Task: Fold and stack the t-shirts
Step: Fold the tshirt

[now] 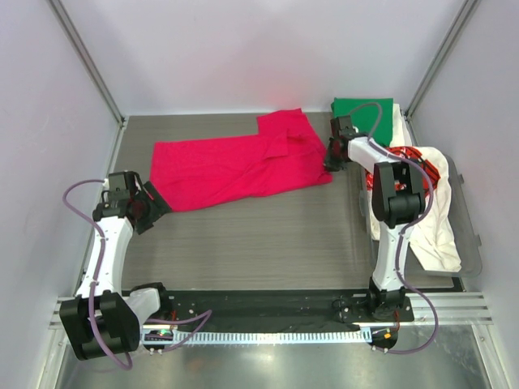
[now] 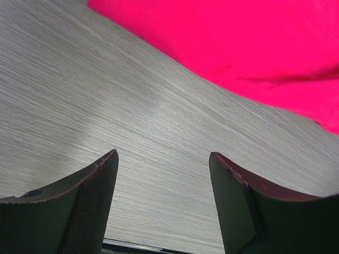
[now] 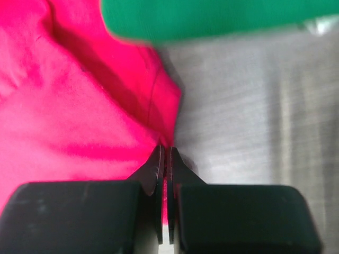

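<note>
A magenta-red t-shirt [image 1: 235, 166] lies spread across the table's middle; it also shows in the left wrist view [image 2: 254, 47] and the right wrist view [image 3: 69, 121]. My right gripper [image 1: 332, 159] [image 3: 164, 150] is shut on the shirt's right edge, cloth pinched between the fingers. My left gripper [image 1: 150, 207] [image 2: 163, 161] is open and empty over bare table, just off the shirt's lower-left corner. A folded green t-shirt [image 1: 362, 115] [image 3: 212, 16] lies at the back right. A white t-shirt with red-black print [image 1: 426, 190] lies crumpled at the right.
The white shirt rests in a clear plastic tray [image 1: 469, 235] along the right side. Grey walls and metal posts [image 1: 85, 61] enclose the table. The wood-grain tabletop [image 1: 259, 243] stretches in front of the red shirt.
</note>
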You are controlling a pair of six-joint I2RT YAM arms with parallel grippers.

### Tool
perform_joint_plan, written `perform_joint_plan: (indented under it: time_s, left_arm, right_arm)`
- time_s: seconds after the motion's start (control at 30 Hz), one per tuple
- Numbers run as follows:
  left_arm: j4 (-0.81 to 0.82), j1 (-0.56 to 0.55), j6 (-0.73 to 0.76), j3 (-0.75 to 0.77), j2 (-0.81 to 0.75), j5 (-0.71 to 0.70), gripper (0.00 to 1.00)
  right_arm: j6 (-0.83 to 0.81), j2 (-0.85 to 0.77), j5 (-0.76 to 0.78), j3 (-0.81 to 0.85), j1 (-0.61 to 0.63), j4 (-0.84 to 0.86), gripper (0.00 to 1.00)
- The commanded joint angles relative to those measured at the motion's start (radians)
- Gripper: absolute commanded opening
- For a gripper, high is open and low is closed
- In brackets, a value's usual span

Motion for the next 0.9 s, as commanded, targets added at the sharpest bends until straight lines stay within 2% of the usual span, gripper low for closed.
perform_joint_plan:
  time_s: [0.0,0.17,0.3,0.43,0.57,0.87]
  left_arm:
    - [0.029,-0.003,0.008,0.001,-0.004,0.008,0.70]
    - [0.017,-0.001,0.003,0.003,-0.032,-0.045,0.71]
    - [0.014,0.000,-0.003,0.006,-0.044,-0.068,0.71]
    - [0.014,0.006,-0.033,0.010,-0.023,-0.124,0.71]
    - [0.057,0.008,-0.081,0.015,0.048,-0.124,0.71]
    - [0.176,0.019,-0.207,0.118,0.344,-0.130,0.67]
  right_arm:
    - [-0.006,-0.154,0.009,-0.047,0.003,-0.014,0.01]
    - [-0.014,-0.398,0.024,-0.217,0.003,-0.018,0.01]
    - [0.024,-0.622,0.022,-0.481,0.004,0.026,0.01]
    - [0.087,-0.725,0.042,-0.679,0.003,0.055,0.01]
    - [0.150,-0.788,0.015,-0.847,0.004,0.078,0.01]
    - [0.178,-0.733,0.018,-0.888,0.004,0.074,0.01]
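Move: The right hand, shut on the t-shirt's near right edge, is bound for bare table beside the bin, about 21 cm back and 3 cm right, 1 cm below it. From that hand the bin's middle lies some 18 cm back and 27 cm right; the green-topped stack some 17 cm ahead, 14 cm right. The open left hand has the t-shirt's near left corner roughly 11 cm ahead, 3 cm left and 9 cm below. Right hand arcs still-pinched t-shirt edge back about 21 cm, down beside bin; open left sinks 5 cm towards corner. ##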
